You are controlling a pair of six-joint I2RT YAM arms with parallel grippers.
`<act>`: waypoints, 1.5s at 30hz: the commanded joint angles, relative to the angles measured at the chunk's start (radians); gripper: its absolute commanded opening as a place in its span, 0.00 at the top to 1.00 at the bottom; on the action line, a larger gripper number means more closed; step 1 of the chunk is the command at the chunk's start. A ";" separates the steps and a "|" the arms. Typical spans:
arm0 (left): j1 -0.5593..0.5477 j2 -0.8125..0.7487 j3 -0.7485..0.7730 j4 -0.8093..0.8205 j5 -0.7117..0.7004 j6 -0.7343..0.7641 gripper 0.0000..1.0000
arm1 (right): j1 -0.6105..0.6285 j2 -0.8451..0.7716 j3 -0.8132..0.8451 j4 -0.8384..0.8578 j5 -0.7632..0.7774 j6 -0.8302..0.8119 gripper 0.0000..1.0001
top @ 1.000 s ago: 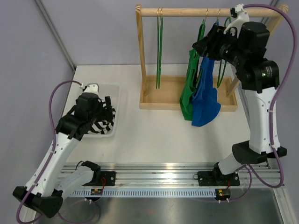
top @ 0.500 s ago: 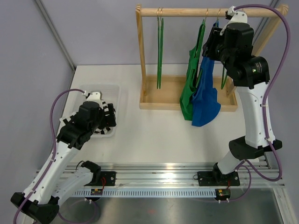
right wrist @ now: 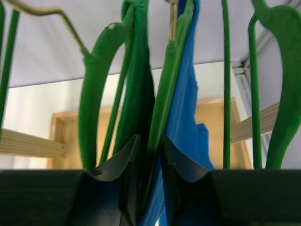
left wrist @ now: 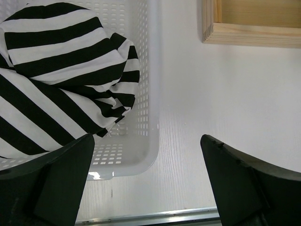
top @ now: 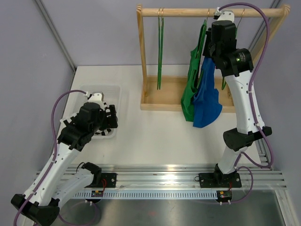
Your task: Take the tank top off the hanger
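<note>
A blue tank top (top: 207, 106) hangs on a green hanger from the wooden rail (top: 183, 12), beside a green tank top (top: 189, 92). My right gripper (top: 212, 47) is high at the blue top's shoulder. In the right wrist view its jaws (right wrist: 150, 141) are nearly shut around the green hanger arm (right wrist: 167, 89) and the blue fabric (right wrist: 190, 108) on it. The green top (right wrist: 136, 75) hangs just to the left. My left gripper (left wrist: 148, 146) is open and empty above the near right corner of a white basket (left wrist: 141, 155).
A black-and-white striped garment (left wrist: 61, 84) lies in the basket (top: 116, 94). An empty green hanger (top: 161, 52) hangs at the rail's left, and more empty green hangers (right wrist: 225, 84) hang right of the blue top. The rack's wooden tray (top: 164, 106) sits on the table.
My right arm has swung left along the rail and its gripper has come onto the blue top's hanger. My left gripper has moved only slightly and is still above the basket.
</note>
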 commanded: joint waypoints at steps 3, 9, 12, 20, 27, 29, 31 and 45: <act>-0.005 0.003 -0.004 0.054 0.054 0.025 0.01 | 0.007 -0.031 0.042 0.064 0.126 -0.055 0.73; -0.005 0.007 -0.005 0.056 0.070 0.028 0.01 | 0.004 -0.008 0.053 0.088 0.144 -0.102 0.76; -0.006 0.006 -0.005 0.054 0.073 0.030 0.01 | 0.004 0.002 0.055 0.085 0.149 -0.105 0.88; -0.009 0.007 -0.005 0.056 0.080 0.031 0.01 | 0.004 -0.017 0.085 0.090 0.155 -0.127 1.00; -0.014 -0.011 -0.008 0.060 0.082 0.027 0.01 | 0.004 -0.108 0.097 0.134 0.113 -0.157 1.00; -0.014 -0.014 -0.010 0.060 0.083 0.025 0.01 | 0.003 -0.123 0.102 0.134 0.109 -0.161 1.00; -0.020 -0.016 -0.010 0.060 0.083 0.024 0.01 | 0.004 -0.149 0.091 0.131 0.101 -0.159 1.00; -0.115 -0.095 0.062 0.137 0.198 -0.028 0.01 | 0.004 -0.508 -0.246 -0.011 -0.223 -0.020 1.00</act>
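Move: The near shoulder of the blue tank top's hanger sits practically between the right fingertips, about 1 cm ahead and level with them. The blue tank top's middle hangs some 7 cm ahead and 18 cm below; the green tank top's is about 6 cm left, 8 cm ahead and 18 cm below. An empty hanger stands roughly 8 cm right and 6 cm ahead, 4 cm lower. From the left hand the blue top's hanger is about 20 cm ahead, 43 cm right and 23 cm higher. Edging about 2 cm right and slightly up, the right hand shuts its half-closed fingers on the green hanger of the blue tank top. Then it lifts the hanger and draws it back from the rail, ending some 13 cm back and 8 cm up, its fingertips tipped up about 10 degrees. The open left hand eases about 4 cm right, away from the basket, rising late. ##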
